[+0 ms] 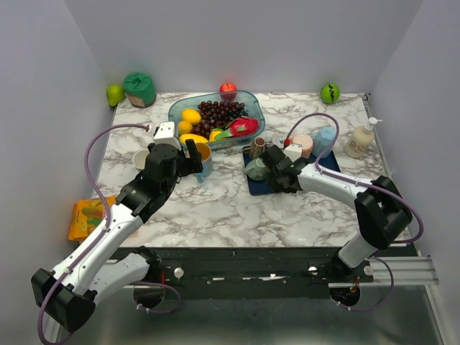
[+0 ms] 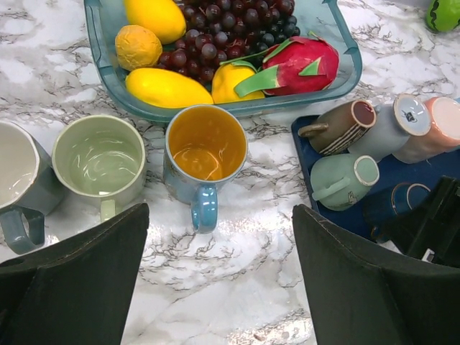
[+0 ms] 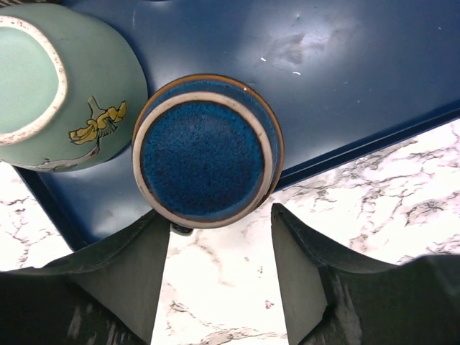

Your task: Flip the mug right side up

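A dark blue mug (image 3: 205,149) stands upside down on the blue tray (image 3: 345,86), its glazed base with a pale ring facing up. In the left wrist view the mug (image 2: 410,195) sits at the tray's near corner. My right gripper (image 3: 215,219) reaches in from the tray's near edge. Its fingertips (image 3: 154,237) flank the mug's near side, with marble showing between them. My left gripper (image 2: 221,212) hangs open over bare marble, just in front of an upright blue mug with an orange inside (image 2: 206,151). From above, the right gripper (image 1: 277,172) covers the dark mug.
A pale green mug (image 3: 65,86) stands upside down next to the dark one. Brown (image 2: 341,126), grey and pink mugs stand further back on the tray. A fruit bowl (image 1: 215,118), two upright mugs (image 2: 97,158) at left, a soap bottle (image 1: 359,140) and an orange packet (image 1: 88,218) stand around.
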Controlling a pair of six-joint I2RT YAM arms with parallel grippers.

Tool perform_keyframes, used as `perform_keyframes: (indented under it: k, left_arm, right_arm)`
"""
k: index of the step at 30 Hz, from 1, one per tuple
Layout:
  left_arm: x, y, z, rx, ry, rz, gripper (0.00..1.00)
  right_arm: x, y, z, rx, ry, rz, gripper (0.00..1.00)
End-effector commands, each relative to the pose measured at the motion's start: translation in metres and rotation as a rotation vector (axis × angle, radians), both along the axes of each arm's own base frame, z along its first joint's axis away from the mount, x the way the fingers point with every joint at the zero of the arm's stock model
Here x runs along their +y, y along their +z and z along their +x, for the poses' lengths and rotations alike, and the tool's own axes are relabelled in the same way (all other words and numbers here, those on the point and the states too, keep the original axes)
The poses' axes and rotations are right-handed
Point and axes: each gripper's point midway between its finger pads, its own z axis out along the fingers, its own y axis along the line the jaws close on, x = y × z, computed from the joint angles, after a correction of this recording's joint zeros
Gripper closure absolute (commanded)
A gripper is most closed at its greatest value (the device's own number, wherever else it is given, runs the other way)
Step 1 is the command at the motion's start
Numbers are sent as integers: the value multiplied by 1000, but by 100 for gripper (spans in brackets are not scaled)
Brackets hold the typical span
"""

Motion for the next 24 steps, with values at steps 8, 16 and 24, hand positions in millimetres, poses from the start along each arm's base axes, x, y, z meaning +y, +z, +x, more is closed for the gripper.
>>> perform_keyframes:
  k: [8,16,24]
  left_arm:
    - [-3,0,-4,-3,-22,-18,11]
    - [-2,1,-4,-5,-22,-20,11]
    - [-4,2,-4,-4,-28,-22,11]
  right_arm:
    - [-18,-1,9,-30,2,-66,44]
    - [-24,-8,11,-19,-4,-63,65]
    - [-22,-13,17,-28,42,-56,67]
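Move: The upside-down dark blue mug stands about 4 cm ahead of the right hand and 1 cm right, about level with it, its handle towards the left finger. The green mug is some 8 cm ahead and 7 cm left, the brown mug 16 cm ahead and 6 cm left. From the left hand, the blue mug lies roughly 27 cm right, 3 cm ahead and 19 cm below. The right hand edges 2 cm right and 1 cm forward, its fingers half closing around the blue mug's handle. ##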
